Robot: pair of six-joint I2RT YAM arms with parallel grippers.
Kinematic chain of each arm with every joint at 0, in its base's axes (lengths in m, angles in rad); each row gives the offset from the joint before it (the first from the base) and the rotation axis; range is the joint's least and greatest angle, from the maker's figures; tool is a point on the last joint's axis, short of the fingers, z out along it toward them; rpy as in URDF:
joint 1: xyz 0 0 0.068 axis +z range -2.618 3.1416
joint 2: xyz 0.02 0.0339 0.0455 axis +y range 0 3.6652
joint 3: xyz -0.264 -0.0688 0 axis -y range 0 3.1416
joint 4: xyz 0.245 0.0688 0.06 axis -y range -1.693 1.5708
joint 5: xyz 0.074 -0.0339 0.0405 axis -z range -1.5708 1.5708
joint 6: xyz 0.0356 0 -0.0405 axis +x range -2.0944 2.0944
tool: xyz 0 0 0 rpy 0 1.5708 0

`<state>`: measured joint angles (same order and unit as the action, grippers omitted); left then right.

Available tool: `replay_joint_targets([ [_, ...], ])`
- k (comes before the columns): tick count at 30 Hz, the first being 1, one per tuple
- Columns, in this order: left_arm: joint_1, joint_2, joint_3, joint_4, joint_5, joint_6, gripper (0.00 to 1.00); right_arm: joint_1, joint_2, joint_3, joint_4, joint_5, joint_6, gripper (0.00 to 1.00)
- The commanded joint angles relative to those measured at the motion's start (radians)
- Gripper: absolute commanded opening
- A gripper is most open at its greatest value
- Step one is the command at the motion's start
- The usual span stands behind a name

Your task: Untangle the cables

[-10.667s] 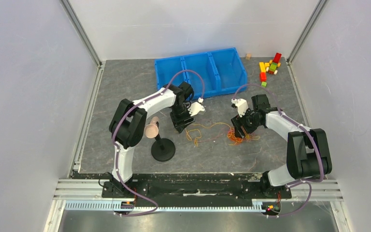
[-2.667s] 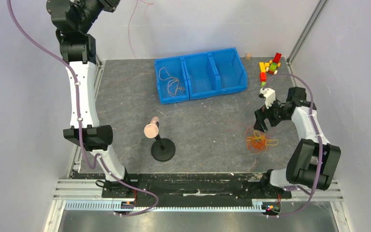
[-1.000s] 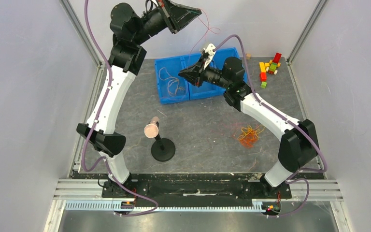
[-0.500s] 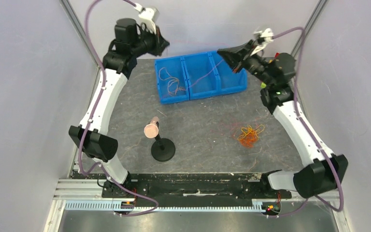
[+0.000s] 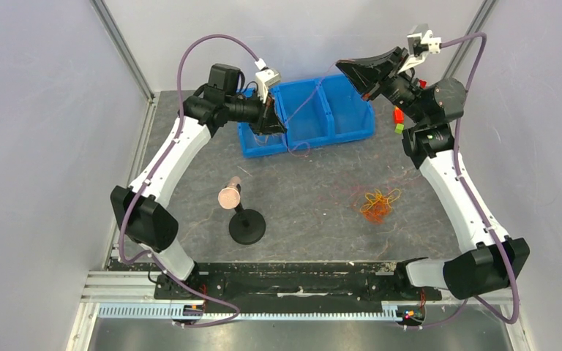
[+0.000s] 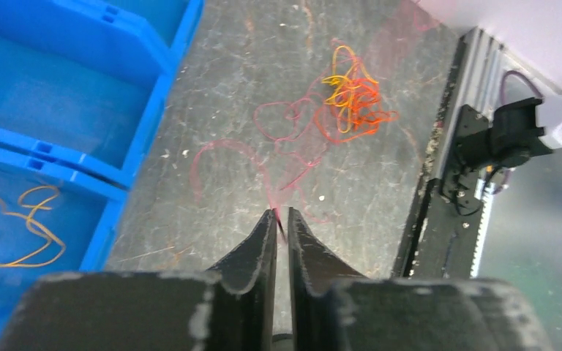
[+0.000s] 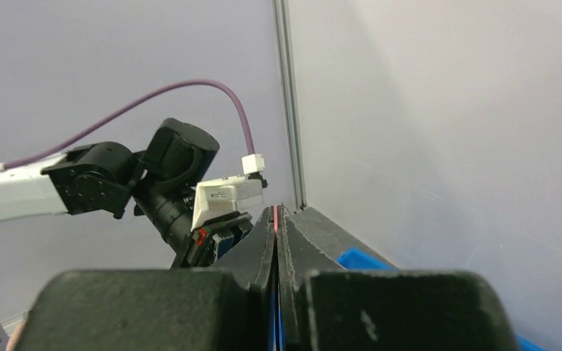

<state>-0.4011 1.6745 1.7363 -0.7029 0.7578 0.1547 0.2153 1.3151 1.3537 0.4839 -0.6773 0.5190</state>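
A thin pink cable (image 5: 313,91) runs taut from my raised right gripper (image 5: 342,67) down over the blue bins to my left gripper (image 5: 276,121), with a slack loop (image 5: 300,150) hanging in the air from the left gripper. The right gripper (image 7: 275,218) is shut on the pink strand. The left gripper (image 6: 282,218) has its jaws almost together with the strand (image 6: 279,216) pinched at the tips. An orange and yellow tangle (image 5: 377,205) (image 6: 351,95) lies on the table with a red strand (image 6: 285,124) beside it. Another orange cable (image 6: 15,219) lies in the left bin compartment.
The blue three-compartment bin (image 5: 351,110) stands at the back. A black stand (image 5: 246,227) with a pinkish cylinder head (image 5: 229,196) is at centre left. Coloured blocks (image 5: 398,115) lie at the back right, partly behind the right arm.
My left gripper has dropped from up near the back wall to just over the left bin compartment. The right gripper edged up and to the right, keeping the pink cable stretched.
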Motion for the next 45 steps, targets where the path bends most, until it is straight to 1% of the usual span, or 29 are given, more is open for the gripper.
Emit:
replay_joint_targets([
  [1, 0.007, -0.071, -0.022, 0.104, 0.149, -0.024, 0.25, -0.007, -0.041, -0.008, 0.175, -0.026, 0.093, 0.0],
  [2, 0.007, -0.089, -0.048, 0.152, 0.17, -0.055, 0.25, -0.007, -0.05, -0.03, 0.192, -0.033, 0.1, 0.0],
  [3, 0.007, -0.105, -0.077, 0.221, 0.187, -0.099, 0.2, -0.008, -0.058, -0.049, 0.205, -0.042, 0.112, 0.0],
  [4, 0.006, -0.12, -0.099, 0.272, 0.19, -0.135, 0.09, -0.007, -0.063, -0.062, 0.222, -0.048, 0.127, 0.0],
  [5, 0.0, -0.129, -0.117, 0.319, 0.191, -0.172, 0.02, -0.007, -0.066, -0.075, 0.237, -0.057, 0.151, 0.0],
  [6, -0.01, -0.133, -0.12, 0.33, 0.197, -0.175, 0.02, -0.007, -0.068, -0.085, 0.261, -0.064, 0.168, 0.0],
  [7, -0.016, -0.13, -0.106, 0.309, 0.203, -0.157, 0.11, -0.007, -0.068, -0.093, 0.274, -0.073, 0.183, 0.0],
  [8, -0.014, -0.132, -0.091, 0.289, 0.21, -0.112, 0.31, -0.007, -0.069, -0.097, 0.283, -0.084, 0.19, 0.0],
  [9, -0.005, -0.138, -0.077, 0.288, 0.205, -0.103, 0.46, -0.007, -0.071, -0.101, 0.282, -0.1, 0.19, 0.0],
  [10, 0.012, -0.149, -0.07, 0.317, 0.204, -0.123, 0.57, -0.007, -0.076, -0.107, 0.274, -0.109, 0.178, 0.0],
  [11, 0.033, -0.164, -0.068, 0.367, 0.205, -0.16, 0.64, -0.007, -0.085, -0.115, 0.248, -0.108, 0.154, 0.0],
  [12, 0.053, -0.175, -0.069, 0.421, 0.2, -0.239, 0.7, -0.007, -0.096, -0.128, 0.232, -0.101, 0.127, 0.0],
  [13, 0.062, -0.188, -0.068, 0.471, 0.183, -0.287, 0.73, -0.006, -0.102, -0.141, 0.227, -0.099, 0.118, 0.0],
  [15, 0.054, -0.209, -0.057, 0.497, 0.138, -0.305, 0.75, -0.005, -0.105, -0.154, 0.214, -0.094, 0.113, 0.0],
  [17, 0.02, -0.23, -0.087, 0.551, 0.083, -0.34, 0.75, -0.003, -0.101, -0.173, 0.242, -0.089, 0.14, 0.0],
  [22, -0.096, -0.228, -0.205, 0.854, 0.011, -0.485, 0.77, 0.029, -0.086, -0.195, 0.312, -0.059, 0.196, 0.0],
  [23, -0.116, -0.212, -0.217, 0.924, 0.008, -0.515, 0.77, 0.037, -0.083, -0.191, 0.312, -0.057, 0.197, 0.0],
  [25, -0.145, -0.172, -0.216, 1.013, 0.009, -0.574, 0.78, 0.058, -0.078, -0.184, 0.308, -0.057, 0.2, 0.0],
  [28, -0.173, -0.094, -0.178, 1.067, 0.019, -0.623, 0.79, 0.081, -0.073, -0.175, 0.307, -0.059, 0.203, 0.0],
  [30, -0.176, -0.054, -0.177, 1.139, 0.048, -0.681, 0.79, 0.088, -0.072, -0.171, 0.308, -0.057, 0.208, 0.0],
  [32, -0.181, -0.03, -0.187, 1.176, 0.075, -0.709, 0.79, 0.09, -0.072, -0.168, 0.31, -0.052, 0.211, 0.0],
  [37, -0.228, -0.021, -0.251, 1.259, 0.121, -0.725, 0.8, 0.092, -0.058, -0.162, 0.319, -0.016, 0.216, 0.0],
  [42, -0.294, -0.025, -0.315, 1.323, 0.121, -0.746, 0.8, 0.099, -0.03, -0.157, 0.321, 0.046, 0.212, 0.0],
  [45, -0.317, -0.015, -0.32, 1.306, 0.084, -0.729, 0.81, 0.105, -0.016, -0.152, 0.337, 0.071, 0.238, 0.0],
])
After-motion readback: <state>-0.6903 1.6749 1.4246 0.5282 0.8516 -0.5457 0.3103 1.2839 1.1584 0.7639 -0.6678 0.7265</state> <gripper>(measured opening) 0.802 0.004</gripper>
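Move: The left fingers, nearly shut on the pink cable, have its upper end, pinched in the right fingers, about 13 cm to their right and 20 cm above, level fore and aft. The blue bins' middle compartment is some 17 cm ahead and 5 cm right of the left hand, 27 cm down. The orange tangle lies 11 cm back, 26 cm right and 28 cm down from the left hand. The right hand is already at the pinched end. Rising about 15 cm and then sinking some 6, the left hand swings right to finish below the right gripper, about 14 cm right and 7 back of its start. It opens wide early on, letting go of the pink cable, while its fingers tilt up some 35 degrees. The right hand keeps its pinch and eases back and left a few centimetres, turning slightly counter-clockwise. ##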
